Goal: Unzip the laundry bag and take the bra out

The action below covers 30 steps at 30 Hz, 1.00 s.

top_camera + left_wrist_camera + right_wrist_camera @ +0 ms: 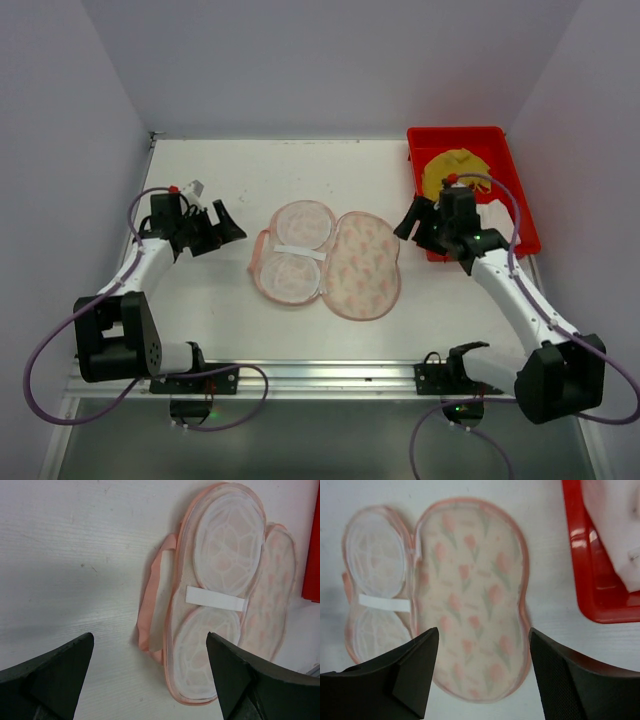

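The laundry bag [325, 260] lies spread open flat on the white table. Its left half [220, 580] shows whitish lining with a white strap [215, 599] across it. Its right half [470, 595] shows beige fabric printed with orange-red and green motifs, edged in pink. A pink flap [152, 600] folds out at the bag's left edge. My left gripper [225, 232] is open and empty just left of the bag; it also shows in the left wrist view [150, 642]. My right gripper [408, 224] is open and empty between the bag and the tray, over the printed half [484, 637]. No bra shows inside the bag.
A red plastic tray [520, 200] stands at the back right, holding a yellow garment [455, 165]; a whitish cloth [615, 540] shows in it from the right wrist. White walls close off the table's left, back and right.
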Tool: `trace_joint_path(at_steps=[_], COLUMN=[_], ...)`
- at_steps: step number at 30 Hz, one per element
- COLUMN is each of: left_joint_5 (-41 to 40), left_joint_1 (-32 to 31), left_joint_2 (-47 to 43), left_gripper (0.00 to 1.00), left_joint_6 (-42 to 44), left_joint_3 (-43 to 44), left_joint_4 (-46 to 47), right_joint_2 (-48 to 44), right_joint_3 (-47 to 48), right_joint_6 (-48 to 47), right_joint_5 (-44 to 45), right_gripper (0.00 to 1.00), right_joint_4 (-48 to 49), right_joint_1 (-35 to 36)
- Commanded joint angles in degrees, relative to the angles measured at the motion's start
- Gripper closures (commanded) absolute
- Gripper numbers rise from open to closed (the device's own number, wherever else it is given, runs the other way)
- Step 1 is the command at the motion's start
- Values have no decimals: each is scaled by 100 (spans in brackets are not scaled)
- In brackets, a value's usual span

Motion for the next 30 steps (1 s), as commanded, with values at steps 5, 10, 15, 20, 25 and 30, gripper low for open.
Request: trace_joint_path(at_steps=[5, 10, 15, 20, 25, 30], left_joint_5=[-499, -702, -667, -719, -764, -808], left_joint_1=[-978, -1289, -1448, -1763, -1940, -2396], left_joint_2=[138, 191, 104, 33, 15, 7], left_gripper=[2, 4, 7, 15, 26, 38], left_joint_6=[95, -282, -528, -775, -1038, -1354], left_joint_3=[18, -218, -710, -1036, -1360, -1581], left_joint_4=[-103, -130, 55, 266, 511, 688], right_joint_2=[982, 1447, 1808, 1976, 2064, 2301], right_joint_3=[-303, -260, -295, -523, -585, -620], right_joint_6=[418, 647, 823, 1016, 1043, 1017], right_joint_5=[654, 724, 716, 435, 444, 162], right_gripper=[26, 29, 33, 42, 47, 63], right_joint_4=[-466, -527, -580, -325, -316, -185], right_joint_1=[947, 1167, 1185, 1203, 1238, 1264])
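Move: The bag lies open and flat. Its mesh half's near-left rim is about 9 cm back, 9 cm to the right and 9 cm below my left hand; the pink handle is 4 cm back and 6 cm right, the white strap 2 cm back and 16 cm right. The printed flap's near-right rim is some 8 cm back, 4 cm left and 15 cm below my right hand, the flap's middle 4 cm back and 10 cm left, the red bin's middle 14 cm ahead and 15 cm right. I bring both hands down to the bag's near outer rims together. My right drops about 15 cm away from the bin, drawing back and a little left, tipping some 30 degrees further down; its fingers narrow astride the flap's rim. My left swings right, then sinks back to the mesh half's rim, its fingers starting to close. ##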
